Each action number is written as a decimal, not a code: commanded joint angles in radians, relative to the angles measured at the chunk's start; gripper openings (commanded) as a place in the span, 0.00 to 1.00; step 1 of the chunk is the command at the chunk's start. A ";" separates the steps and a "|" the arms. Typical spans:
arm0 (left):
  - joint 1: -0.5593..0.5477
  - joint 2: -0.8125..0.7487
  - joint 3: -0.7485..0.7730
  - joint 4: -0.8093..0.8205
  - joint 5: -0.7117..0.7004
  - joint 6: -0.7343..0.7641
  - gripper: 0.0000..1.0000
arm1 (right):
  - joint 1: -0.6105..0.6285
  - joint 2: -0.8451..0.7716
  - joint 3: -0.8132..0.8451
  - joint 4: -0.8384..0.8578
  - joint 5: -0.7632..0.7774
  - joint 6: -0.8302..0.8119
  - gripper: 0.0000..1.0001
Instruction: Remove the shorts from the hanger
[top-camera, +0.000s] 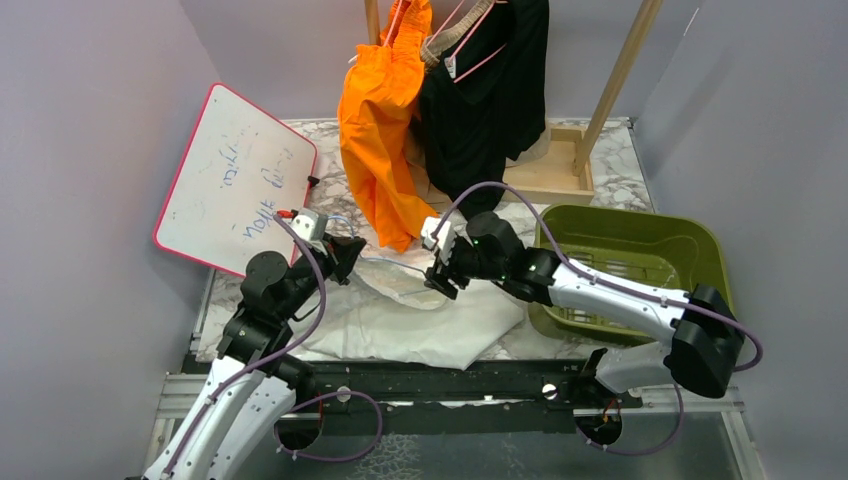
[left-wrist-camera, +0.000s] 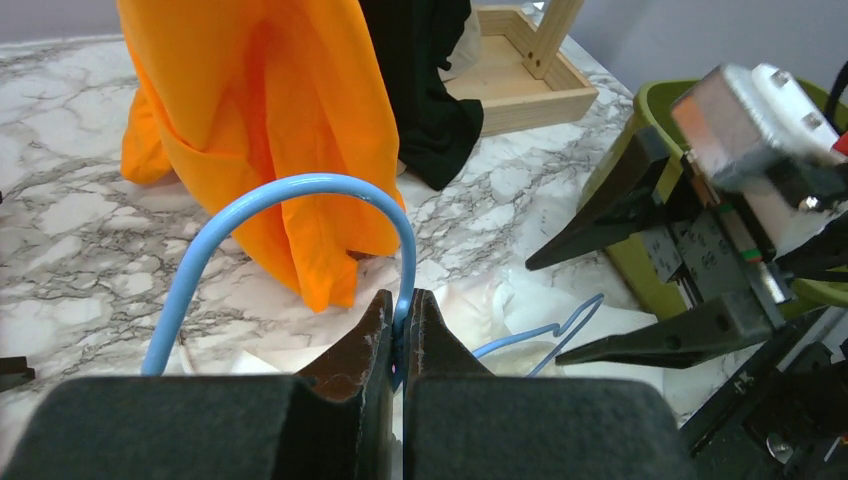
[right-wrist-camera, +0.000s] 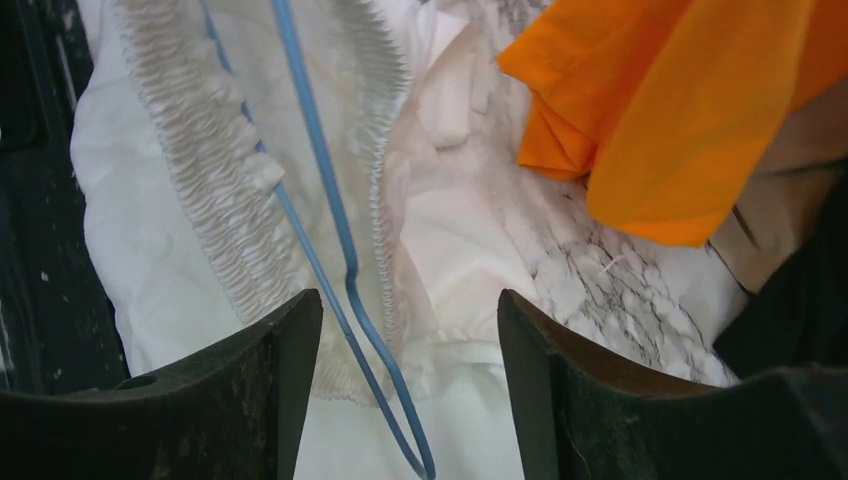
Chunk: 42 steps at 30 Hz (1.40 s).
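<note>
White shorts (top-camera: 420, 325) lie on the marble table with a blue wire hanger (top-camera: 385, 262) on them. My left gripper (top-camera: 352, 252) is shut on the hanger's hook (left-wrist-camera: 300, 195), pinched between its fingertips (left-wrist-camera: 372, 335). My right gripper (top-camera: 440, 280) is open just above the white shorts (right-wrist-camera: 450, 240); the hanger's end loop (right-wrist-camera: 345, 290) lies between its fingers (right-wrist-camera: 285, 345) beside the gathered waistband (right-wrist-camera: 215, 190). Orange shorts (top-camera: 380, 130) and black shorts (top-camera: 490, 90) hang from the rack at the back. Tan shorts are barely visible behind them.
A whiteboard (top-camera: 235, 180) leans at the left wall. A green bin (top-camera: 690, 245) sits at the right. The wooden rack base (top-camera: 555, 165) stands at the back. The orange shorts' leg (left-wrist-camera: 290, 150) drapes onto the table near the hanger.
</note>
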<state>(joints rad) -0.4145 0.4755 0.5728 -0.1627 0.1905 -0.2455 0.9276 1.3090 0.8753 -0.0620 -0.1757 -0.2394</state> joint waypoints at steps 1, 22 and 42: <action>0.002 0.009 -0.002 0.043 0.047 0.007 0.00 | -0.002 0.064 0.059 -0.139 -0.207 -0.192 0.65; 0.003 0.003 0.007 -0.057 -0.060 0.028 0.86 | -0.003 -0.038 0.076 -0.294 -0.223 -0.017 0.01; 0.003 -0.003 0.041 -0.130 -0.088 0.026 0.99 | -0.003 -0.390 -0.147 -0.331 0.044 0.427 0.01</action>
<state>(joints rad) -0.4145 0.5037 0.5777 -0.2836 0.1223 -0.2260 0.9253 1.0237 0.7502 -0.3614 -0.2352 0.0967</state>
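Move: The right hand, open, has the free right end of the blue hanger about 3 cm back, 1 cm to its left and 2 cm below; the white shorts' waistband lies some 6 cm left, 1 cm ahead and 4 cm lower, the orange shorts' hem about 8 cm ahead, 4 cm left and 5 cm below. The left hand still grips the hanger by its hook base, with that waistband about 3 cm back, 4 cm right and 8 cm below. The right hand eases back and a little down with the wrist turning some 15 degrees counter-clockwise, shuts on the hanger's right end after about 3.5 cm, then draws the hanger back and to the right, about 4 cm back and 6 cm right, turning clockwise past where it began. Once that grip is made, the left fingers let go of the hook base and spread wide, and the left hand sinks about 4 cm towards the waistband, nosing slightly downward, before easing up a touch; contact with the cloth can't be seen. ##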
